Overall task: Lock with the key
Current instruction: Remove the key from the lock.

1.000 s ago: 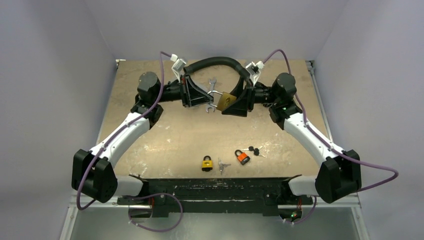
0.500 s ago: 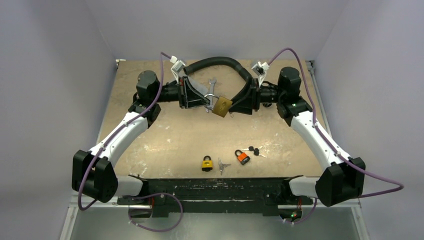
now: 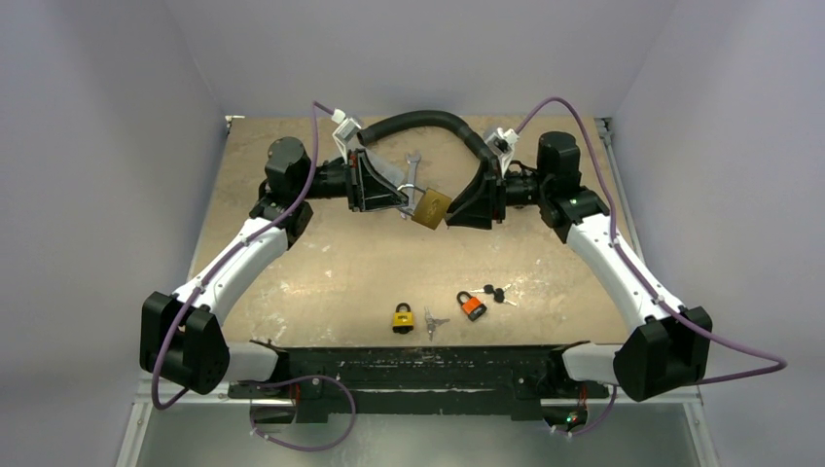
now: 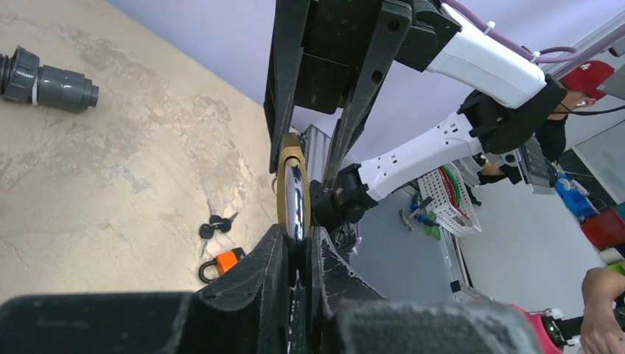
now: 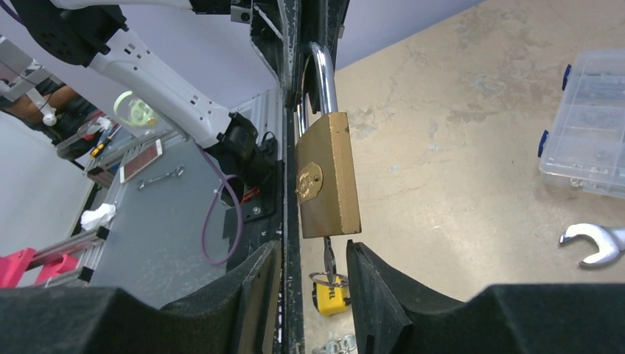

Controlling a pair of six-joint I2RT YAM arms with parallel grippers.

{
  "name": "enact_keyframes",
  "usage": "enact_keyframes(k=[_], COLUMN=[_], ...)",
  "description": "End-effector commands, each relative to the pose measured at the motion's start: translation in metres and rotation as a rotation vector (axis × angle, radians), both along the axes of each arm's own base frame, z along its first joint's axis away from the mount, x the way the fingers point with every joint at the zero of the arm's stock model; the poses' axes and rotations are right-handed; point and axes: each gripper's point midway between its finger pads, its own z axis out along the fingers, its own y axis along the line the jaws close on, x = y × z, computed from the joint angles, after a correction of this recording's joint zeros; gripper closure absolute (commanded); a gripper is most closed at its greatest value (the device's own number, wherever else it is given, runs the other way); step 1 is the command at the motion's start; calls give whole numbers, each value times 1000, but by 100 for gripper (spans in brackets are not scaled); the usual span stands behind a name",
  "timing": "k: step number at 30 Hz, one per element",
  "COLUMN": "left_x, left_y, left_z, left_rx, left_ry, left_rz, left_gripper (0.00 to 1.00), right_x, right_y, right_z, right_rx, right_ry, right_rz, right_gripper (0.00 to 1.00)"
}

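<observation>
A brass padlock hangs in the air over the far middle of the table. My left gripper is shut on its chrome shackle, and the fingers press on it from both sides. In the right wrist view the padlock hangs with a key sticking out of its bottom end. My right gripper stands open, one finger on each side of that key, with a gap on both sides. A key ring hangs from the key.
On the near table lie a yellow padlock, silver keys, an orange padlock and black-headed keys. A wrench and a black hose lie at the back. A clear plastic box and a grey pipe fitting also lie there.
My right gripper drew back to the right off the padlock body, then came back to the key end with its jaws narrower. The left gripper kept hold of the shackle.
</observation>
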Motion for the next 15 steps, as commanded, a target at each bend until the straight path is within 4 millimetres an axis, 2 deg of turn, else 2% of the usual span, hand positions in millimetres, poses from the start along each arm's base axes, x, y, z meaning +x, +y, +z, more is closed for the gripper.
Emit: enact_keyframes(k=[1, 3, 8, 15], left_x=[-6, -5, -5, -7], left_y=[6, 5, 5, 6], left_z=[44, 44, 44, 48], left_rx=[-63, -63, -66, -76], left_ry=[-168, -168, -160, -164], left_rz=[6, 7, 9, 5], left_gripper=[100, 100, 100, 100], right_x=[-3, -2, 0, 2], right_y=[0, 0, 1, 0], right_z=[13, 13, 9, 3], right_rx=[12, 11, 6, -16], right_ry=[-45, -46, -44, -28], right_rz=[37, 38, 36, 48], right_gripper=[56, 62, 63, 85])
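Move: The key sticks out of the brass padlock's underside, already between the right hand's open fingers, about 1 cm ahead of its hand point and 1 cm below, with no offset left or right. From the right hand, the padlock body is some 4 cm left and 2 cm forward, roughly level; the shackle's middle is about 7 cm left and 4 cm forward, slightly above. From the left hand, the key lies roughly 9 cm right, 3 cm back and 1 cm lower. Downward by about 1 cm, slowly, with hardly any turn of the wrist, the right hand settles around the key while its fingers narrow from roughly half open to a small gap, one on either side of the key. Whether they already touch it can't be made out. The left hand stays put and keeps its pinch on the shackle. ##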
